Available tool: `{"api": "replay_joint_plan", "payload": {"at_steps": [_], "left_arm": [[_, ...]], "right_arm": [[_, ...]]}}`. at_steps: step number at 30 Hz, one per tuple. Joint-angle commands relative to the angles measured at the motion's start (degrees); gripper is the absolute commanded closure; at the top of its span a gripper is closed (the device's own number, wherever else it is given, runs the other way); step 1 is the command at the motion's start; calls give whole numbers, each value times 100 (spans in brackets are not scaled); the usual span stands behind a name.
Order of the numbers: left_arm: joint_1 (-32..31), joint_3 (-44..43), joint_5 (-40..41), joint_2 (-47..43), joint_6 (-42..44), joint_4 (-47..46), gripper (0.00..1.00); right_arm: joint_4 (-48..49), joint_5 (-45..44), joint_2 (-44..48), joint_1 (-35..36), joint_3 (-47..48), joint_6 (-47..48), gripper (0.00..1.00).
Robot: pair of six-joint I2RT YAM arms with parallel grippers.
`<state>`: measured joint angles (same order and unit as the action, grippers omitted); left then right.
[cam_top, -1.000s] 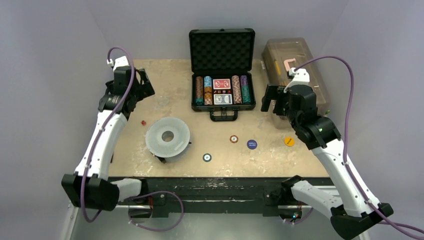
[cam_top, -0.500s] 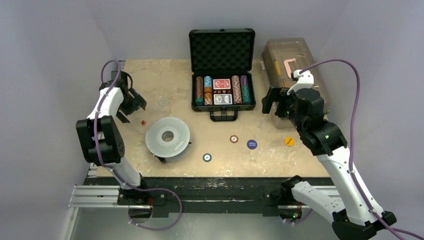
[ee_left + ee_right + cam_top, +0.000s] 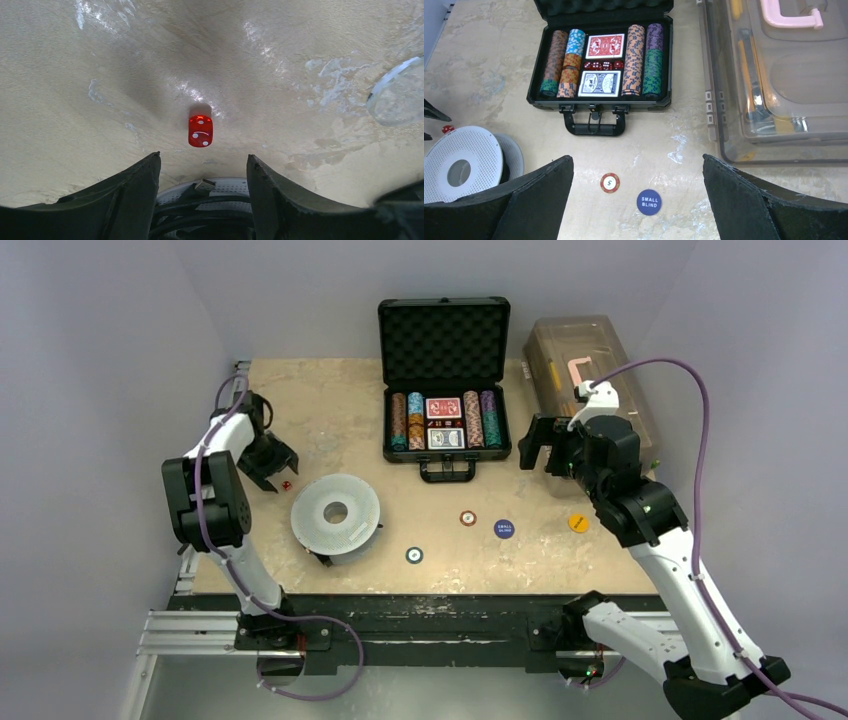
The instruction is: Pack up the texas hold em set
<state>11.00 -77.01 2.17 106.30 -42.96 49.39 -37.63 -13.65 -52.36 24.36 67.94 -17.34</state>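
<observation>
The black case (image 3: 443,335) of the texas hold em set lies open at the back, with chip rows, two card decks and red dice inside; the right wrist view shows its front wall (image 3: 599,106). A loose red die (image 3: 287,484) rests on the table. My left gripper (image 3: 272,472) hangs just over it, open (image 3: 204,157), with the die (image 3: 200,131) just ahead of the fingertips and untouched. My right gripper (image 3: 545,445) is open wide (image 3: 638,160) and empty above a red chip (image 3: 609,182) and a blue "small blind" button (image 3: 648,201).
A grey-white disc (image 3: 335,513) with a centre hole sits right of the die. A translucent brown toolbox (image 3: 590,390) with a pink handle stands right of the case. A yellow button (image 3: 578,523) and a teal-rimmed chip (image 3: 414,555) lie loose towards the front.
The left arm has folded back and its gripper has dropped toward the red die, its jaws narrowing. The right gripper has shifted only slightly.
</observation>
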Motion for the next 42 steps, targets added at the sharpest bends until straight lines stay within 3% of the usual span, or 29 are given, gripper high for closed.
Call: {"api": "replay_joint_plan", "payload": {"at_steps": [1, 8, 19, 25, 29, 34, 37, 42], "left_arm": [[66, -104, 6, 39, -167, -2, 39], [164, -284, -92, 333, -117, -9, 49], [169, -406, -86, 420, -300, 89, 50], [176, -433, -704, 692, -438, 27, 52], [262, -202, -784, 644, -691, -160, 62], [267, -41, -751, 555, -823, -295, 64], [269, -68, -781, 613, -794, -272, 80], [268, -56, -664, 431, -725, -274, 88]], "right_arm": [[248, 163, 34, -1, -1, -30, 1], [232, 301, -28, -2, 29, -68, 1], [147, 403, 4, -2, 229, -99, 1], [117, 450, 48, -1, 278, -125, 1], [77, 432, 87, -7, 306, -138, 1], [69, 386, 193, -4, 258, -144, 1], [71, 347, 208, -4, 234, -115, 1], [72, 272, 95, -8, 162, -69, 1]]}}
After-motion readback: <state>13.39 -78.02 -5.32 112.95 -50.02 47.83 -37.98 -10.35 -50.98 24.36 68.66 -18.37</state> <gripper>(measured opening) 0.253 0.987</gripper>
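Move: Just below the left hand, about 3 cm down, 1 cm ahead and 1 cm to the right, lies the loose red die, between the half-open fingers. The white spool stands some 13 cm to the right and 7 cm back from the hand; the dark chip lies about 31 cm right and 17 cm back, 4 cm below. From the idle right hand the die is roughly 55 cm to the left, 8 cm ahead and 30 cm down. Sinking about 3 cm in two steps over the die, the left hand eases forward a centimetre between them, then slips a little over a centimetre right on the second drop, tilting some 10 degrees with its left side dipping. Low down, the fingers close from well apart and pinch the die between their tips, grip effort rising clearly. ##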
